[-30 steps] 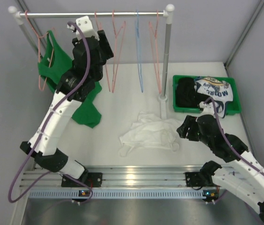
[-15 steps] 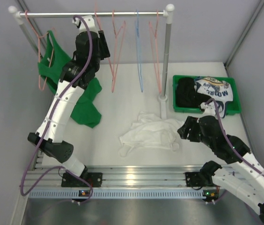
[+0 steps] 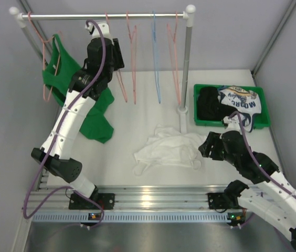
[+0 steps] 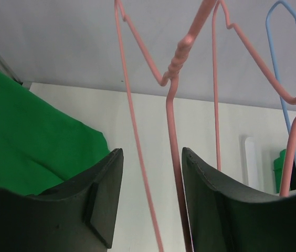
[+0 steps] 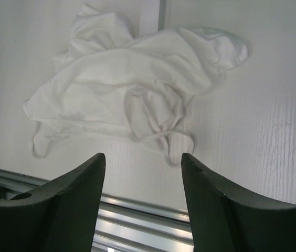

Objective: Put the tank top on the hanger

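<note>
The white tank top (image 3: 169, 147) lies crumpled on the table, its thin straps toward the near edge; it also fills the right wrist view (image 5: 127, 89). My right gripper (image 3: 205, 144) (image 5: 144, 156) hovers open just right of it, nothing between its fingers. My left gripper (image 3: 117, 52) (image 4: 150, 152) is raised to the rail at a pink hanger (image 3: 133, 73). Two of that hanger's wires (image 4: 173, 126) pass between the parted jaws, one close to the right finger (image 4: 205, 178), neither pinched.
A green tank top (image 3: 64, 73) hangs on another pink hanger at the rail's (image 3: 85, 16) left end. A blue hanger (image 3: 155, 63) and a further pink one (image 3: 174, 58) hang to the right. The rack post (image 3: 186, 63) stands mid-table. A green bin (image 3: 258, 125) holds clothes, one with blue lettering (image 3: 240, 100).
My left gripper has moved lower at the pink hanger and its jaws have narrowed around the wires; the hanger swung slightly. The right arm and the tank top stayed still.
</note>
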`<state>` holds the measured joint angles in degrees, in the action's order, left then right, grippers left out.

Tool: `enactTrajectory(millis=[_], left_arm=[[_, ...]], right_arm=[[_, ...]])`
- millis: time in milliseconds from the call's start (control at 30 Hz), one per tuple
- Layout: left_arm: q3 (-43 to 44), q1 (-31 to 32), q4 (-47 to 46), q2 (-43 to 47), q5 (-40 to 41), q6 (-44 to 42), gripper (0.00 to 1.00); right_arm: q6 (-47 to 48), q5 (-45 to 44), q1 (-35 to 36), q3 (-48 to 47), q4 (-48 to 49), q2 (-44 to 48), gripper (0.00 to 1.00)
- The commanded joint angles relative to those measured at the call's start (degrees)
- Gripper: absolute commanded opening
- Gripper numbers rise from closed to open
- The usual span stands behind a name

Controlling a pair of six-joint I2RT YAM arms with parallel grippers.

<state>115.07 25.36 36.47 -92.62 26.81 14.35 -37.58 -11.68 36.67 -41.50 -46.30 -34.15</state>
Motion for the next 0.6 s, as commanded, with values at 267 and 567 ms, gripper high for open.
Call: enactTrajectory(millis=[267,567], left_arm=[[2.4,-0.3,2.0,1.5,4.6,-2.7,0.36],[2.7,-0.3,2.0,1.1,3.9,-4.2,0.26]], right_arm=[[0.3,0.8,-0.5,0.6,1.6,0.7,0.6],[0.5,0.7,-0.5,0.7,1.3,0.7,0.6]])
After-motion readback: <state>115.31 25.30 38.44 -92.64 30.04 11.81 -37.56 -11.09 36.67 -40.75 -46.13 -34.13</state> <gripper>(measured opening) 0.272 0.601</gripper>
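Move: The near bar of the leftmost bare pink hanger already runs between my left hand's open fingertips, level with them and about 1 cm to the right. The next pink hanger hangs some 6 cm to my left hand's right, and the blue one about 15 cm right, each roughly 3 cm farther out. The green tank top's middle is around 17 cm left, 3 cm ahead and 14 cm below. From my right hand that near bar is some 35 cm left, 26 cm ahead and 26 cm up. I close my left fingers by about half around the pink hanger's near bar, just below its neck, bringing the right finger in against it and taking the bar between the tips. While closing, I ease the hand about 1.5 cm to the left, towards the green tank top, with only a slight roll and turn of the wrist, fingers still pointing forward. ##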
